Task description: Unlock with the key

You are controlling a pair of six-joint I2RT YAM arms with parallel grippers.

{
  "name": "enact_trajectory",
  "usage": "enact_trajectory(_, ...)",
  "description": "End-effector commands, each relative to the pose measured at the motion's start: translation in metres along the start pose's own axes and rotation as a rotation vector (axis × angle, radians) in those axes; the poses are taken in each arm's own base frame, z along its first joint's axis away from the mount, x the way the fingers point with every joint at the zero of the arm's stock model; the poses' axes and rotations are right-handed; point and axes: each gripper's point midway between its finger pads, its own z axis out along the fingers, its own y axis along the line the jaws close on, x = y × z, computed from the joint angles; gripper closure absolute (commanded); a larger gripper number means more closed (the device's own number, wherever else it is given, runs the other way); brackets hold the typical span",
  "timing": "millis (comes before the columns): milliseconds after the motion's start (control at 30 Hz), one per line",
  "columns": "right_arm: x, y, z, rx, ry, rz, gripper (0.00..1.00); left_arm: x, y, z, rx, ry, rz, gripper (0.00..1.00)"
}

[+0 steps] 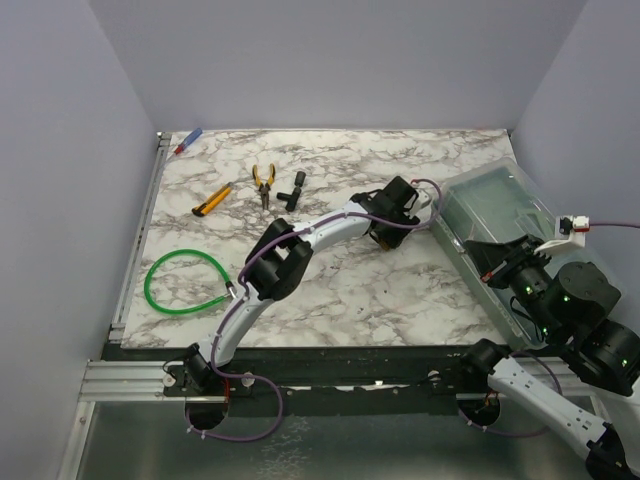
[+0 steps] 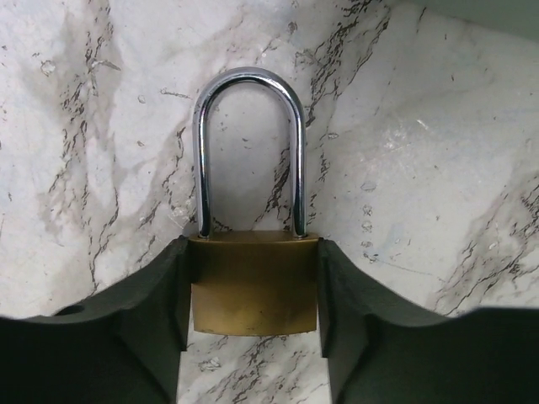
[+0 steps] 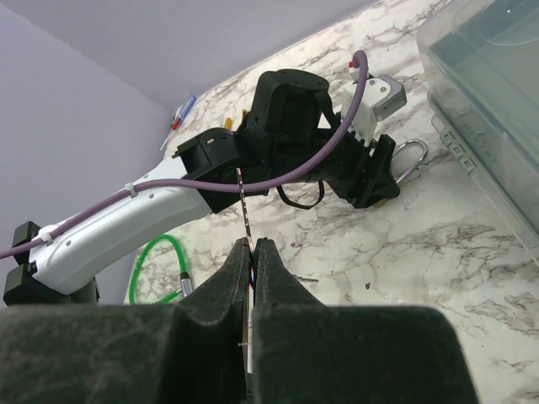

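A brass padlock [image 2: 253, 282] with a closed steel shackle [image 2: 249, 84] lies on the marble table. My left gripper [image 2: 253, 252] is shut on its body, one finger against each side. In the top view the left gripper [image 1: 385, 232] is at the table's middle right, beside the plastic bin. My right gripper [image 3: 253, 248] is shut on the key [image 3: 243, 206], whose thin blade sticks out past the fingertips, edge-on. It is held above the table, apart from the padlock [image 3: 411, 160], and points towards the left arm. In the top view the right gripper [image 1: 500, 263] is over the bin's near edge.
A clear plastic bin [image 1: 495, 215] stands at the right. A green cable loop [image 1: 185, 285] lies at the left. Yellow-handled pliers [image 1: 263, 183], a yellow utility knife [image 1: 212, 200], a black part [image 1: 293, 190] and a small screwdriver [image 1: 188, 141] lie at the back.
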Motion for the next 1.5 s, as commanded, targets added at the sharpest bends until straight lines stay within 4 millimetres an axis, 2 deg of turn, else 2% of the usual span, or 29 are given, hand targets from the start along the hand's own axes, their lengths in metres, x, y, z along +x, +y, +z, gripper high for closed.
enact_trajectory(0, -0.006, -0.001, -0.004, 0.011, -0.019, 0.013, 0.99, 0.023, -0.007, 0.0, 0.001, 0.069, -0.035, 0.65)
enact_trajectory(67, -0.005, -0.001, -0.003, 0.009, -0.016, 0.014, 0.99, 0.025, -0.007, -0.004, -0.006, 0.073, -0.056, 0.73)
enact_trajectory(167, -0.004, -0.001, -0.002, 0.008, -0.016, 0.019, 0.99, 0.026, -0.003, -0.014, -0.045, 0.072, -0.112, 0.79)
enact_trajectory(367, 0.0, 0.001, 0.004, 0.011, -0.005, 0.022, 0.99, 0.031, 0.016, -0.047, -0.22, 0.041, -0.317, 0.82)
enact_trajectory(700, 0.02, 0.007, 0.023, -0.004, 0.054, 0.035, 0.99, 0.075, 0.025, -0.097, -0.385, 0.013, -0.707, 0.82)
enact_trajectory(967, 0.045, 0.011, 0.038, -0.02, 0.127, 0.055, 0.99, 0.118, 0.028, -0.112, -0.481, 0.016, -0.914, 0.82)
enact_trajectory(1000, 0.048, 0.011, 0.04, -0.02, 0.138, 0.055, 1.0, 0.121, 0.028, -0.113, -0.487, 0.017, -0.925, 0.8)
enact_trajectory(1033, 0.051, 0.011, 0.041, -0.021, 0.148, 0.057, 1.0, 0.124, 0.027, -0.113, -0.491, 0.021, -0.932, 0.74)
enact_trajectory(1067, 0.054, 0.011, 0.042, -0.02, 0.155, 0.059, 1.0, 0.127, 0.028, -0.114, -0.497, 0.024, -0.939, 0.64)
enact_trajectory(1133, 0.057, 0.01, 0.043, -0.019, 0.165, 0.062, 0.99, 0.132, 0.029, -0.115, -0.507, 0.023, -0.95, 0.38)
enact_trajectory(1200, 0.059, 0.009, 0.044, -0.016, 0.172, 0.065, 0.99, 0.133, 0.029, -0.118, -0.511, 0.018, -0.954, 0.24)
enact_trajectory(1367, 0.063, 0.008, 0.044, -0.013, 0.179, 0.074, 1.0, 0.127, 0.024, -0.127, -0.491, 0.017, -0.913, 0.05)
enact_trajectory(1467, 0.064, 0.007, 0.043, -0.009, 0.181, 0.078, 1.0, 0.124, 0.016, -0.131, -0.451, 0.048, -0.882, 0.01)
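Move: The padlock is already pinched between my left fingers, flat on the table, its shackle pointing ahead and right. The bare spot I take it to lies roughly 9 cm back and 16 cm to the left. The black tool sits about 15 cm ahead and 30 cm left of my left hand; the bin's middle is some 37 cm right and 2 cm back. From my raised right hand, holding the key, the padlock is about 20 cm ahead, 11 cm left and 32 cm down. Keeping my left grip on the brass body, I drag the padlock level over the marble, left and back by about 18 cm, away from the bin, swinging the hand nearly 60 degrees counter-clockwise on the way, then open the fingers wide. Partway through, my right hand starts bringing the key down and left, about 5 cm each way, with a slight tip downwards. ##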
